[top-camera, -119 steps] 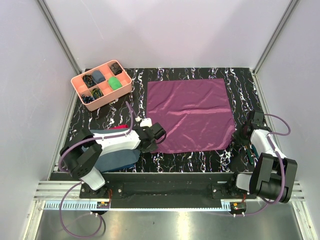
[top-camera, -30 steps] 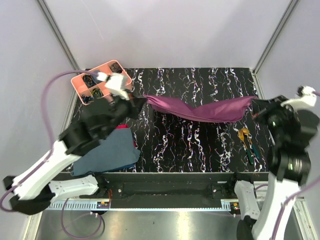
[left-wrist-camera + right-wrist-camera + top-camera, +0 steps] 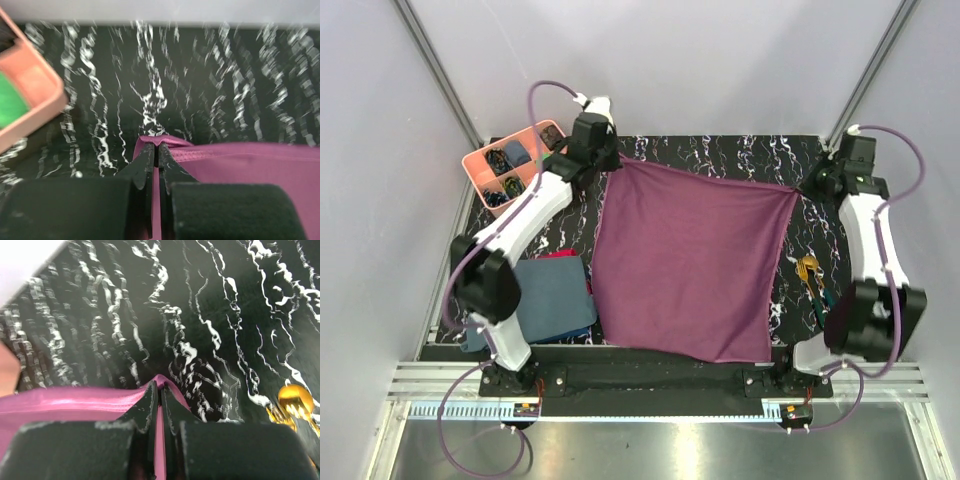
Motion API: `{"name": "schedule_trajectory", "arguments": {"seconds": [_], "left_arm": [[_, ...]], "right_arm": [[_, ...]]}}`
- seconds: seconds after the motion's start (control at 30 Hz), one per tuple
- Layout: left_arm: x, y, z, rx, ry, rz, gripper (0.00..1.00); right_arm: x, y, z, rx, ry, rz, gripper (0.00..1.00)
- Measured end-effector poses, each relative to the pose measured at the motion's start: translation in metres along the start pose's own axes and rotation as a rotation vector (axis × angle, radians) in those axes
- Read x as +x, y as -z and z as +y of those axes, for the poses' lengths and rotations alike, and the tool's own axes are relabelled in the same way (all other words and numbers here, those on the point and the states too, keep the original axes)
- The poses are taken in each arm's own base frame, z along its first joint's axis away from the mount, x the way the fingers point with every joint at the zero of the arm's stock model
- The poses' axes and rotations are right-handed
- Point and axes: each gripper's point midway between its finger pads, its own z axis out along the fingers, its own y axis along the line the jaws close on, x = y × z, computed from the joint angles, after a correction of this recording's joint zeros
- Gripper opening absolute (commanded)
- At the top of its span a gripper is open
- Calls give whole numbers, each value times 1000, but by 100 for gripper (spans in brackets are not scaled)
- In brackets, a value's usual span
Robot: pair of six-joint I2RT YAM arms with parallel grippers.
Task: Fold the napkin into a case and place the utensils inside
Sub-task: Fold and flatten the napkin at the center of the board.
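Observation:
The plum-purple napkin (image 3: 690, 260) is spread open over the dark marbled table, its near edge reaching the table's front. My left gripper (image 3: 616, 160) is shut on its far left corner (image 3: 156, 142). Over on the other side my right gripper (image 3: 802, 192) is shut on the far right corner (image 3: 161, 381). Both corners sit pinched between the black fingers, well above the table. The utensils (image 3: 812, 283), golden with dark green handles, lie on the table right of the napkin; a golden piece (image 3: 295, 402) shows in the right wrist view. No case is formed.
A pink compartment tray (image 3: 513, 166) with small items stands at the far left, its corner (image 3: 35, 100) close to the left gripper. A slate-blue cloth (image 3: 555, 295) over a red one lies at the near left. White walls enclose the table.
Both arms have swung to the far side of the table with the corners. The napkin, a sagging strip a second ago, now lies spread from the back to the front edge.

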Motion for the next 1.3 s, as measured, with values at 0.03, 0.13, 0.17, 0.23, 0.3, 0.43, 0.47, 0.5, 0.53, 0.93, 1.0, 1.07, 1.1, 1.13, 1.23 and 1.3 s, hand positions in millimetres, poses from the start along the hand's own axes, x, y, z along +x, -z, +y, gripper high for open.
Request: {"name": "schedule_trajectory", "arguments": {"seconds": [0.03, 0.13, 0.17, 0.23, 0.3, 0.43, 0.47, 0.5, 0.53, 0.93, 1.0, 1.07, 1.1, 1.13, 1.23, 1.3], "left_arm": [[12, -19, 2, 4, -2, 35, 0], [47, -62, 15, 1, -4, 118, 0], [57, -71, 18, 0, -6, 138, 0], [68, -87, 23, 9, -8, 153, 0], [71, -99, 26, 22, -7, 147, 0], [65, -116, 27, 59, 7, 118, 0], [62, -121, 27, 69, 11, 108, 0], [60, -123, 27, 77, 14, 100, 0], [59, -125, 27, 81, 16, 97, 0], [140, -60, 30, 31, 123, 365, 0], [162, -35, 28, 23, 134, 421, 0], [181, -11, 24, 27, 138, 477, 0], [188, -3, 24, 29, 138, 495, 0], [192, 4, 24, 29, 138, 508, 0], [200, 18, 26, 28, 142, 528, 0], [209, 27, 29, 24, 147, 542, 0]], "right_arm": [[2, -14, -4, 11, -4, 20, 0], [4, -56, -13, 30, -14, 63, 0], [4, -68, -15, 30, -17, 71, 0], [2, -89, -15, 25, -25, 83, 0], [-1, -106, -15, 14, -28, 94, 0], [-3, -131, -17, 10, -30, 105, 0], [-2, -135, -17, 9, -31, 110, 0], [1, -137, -18, 7, -32, 119, 0], [3, -137, -19, 8, -34, 126, 0], [66, -76, -31, 44, -127, 230, 0], [81, -60, -35, 55, -143, 244, 0], [95, -47, -41, 79, -159, 261, 0], [103, -40, -45, 95, -165, 272, 0], [112, -34, -49, 113, -174, 285, 0], [132, -20, -63, 175, -197, 309, 0], [142, -13, -70, 206, -213, 316, 0]]}}
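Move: Both hands already hold the napkin's raised corners. The board's middle lies about 10 cm back and 11 cm right of the left hand, some 21 cm below, and about 4 cm back and 34 cm left of the right hand, 18 cm below. From the left hand, the orange box is 24 cm left and 8 cm ahead, the cloth stack 18 cm left and 29 cm back. The gold utensils lie about 6 cm right and 21 cm back of the right hand. Forward and down first, both hands still pinching their corners, each swings the raised edge roughly 10 cm out and as far down, and checks there briefly. Then they draw back towards the bases about 20 cm over the board, sinking further, the left more than the right, while the wrists tip the fingers downward; the grips stay shut. ##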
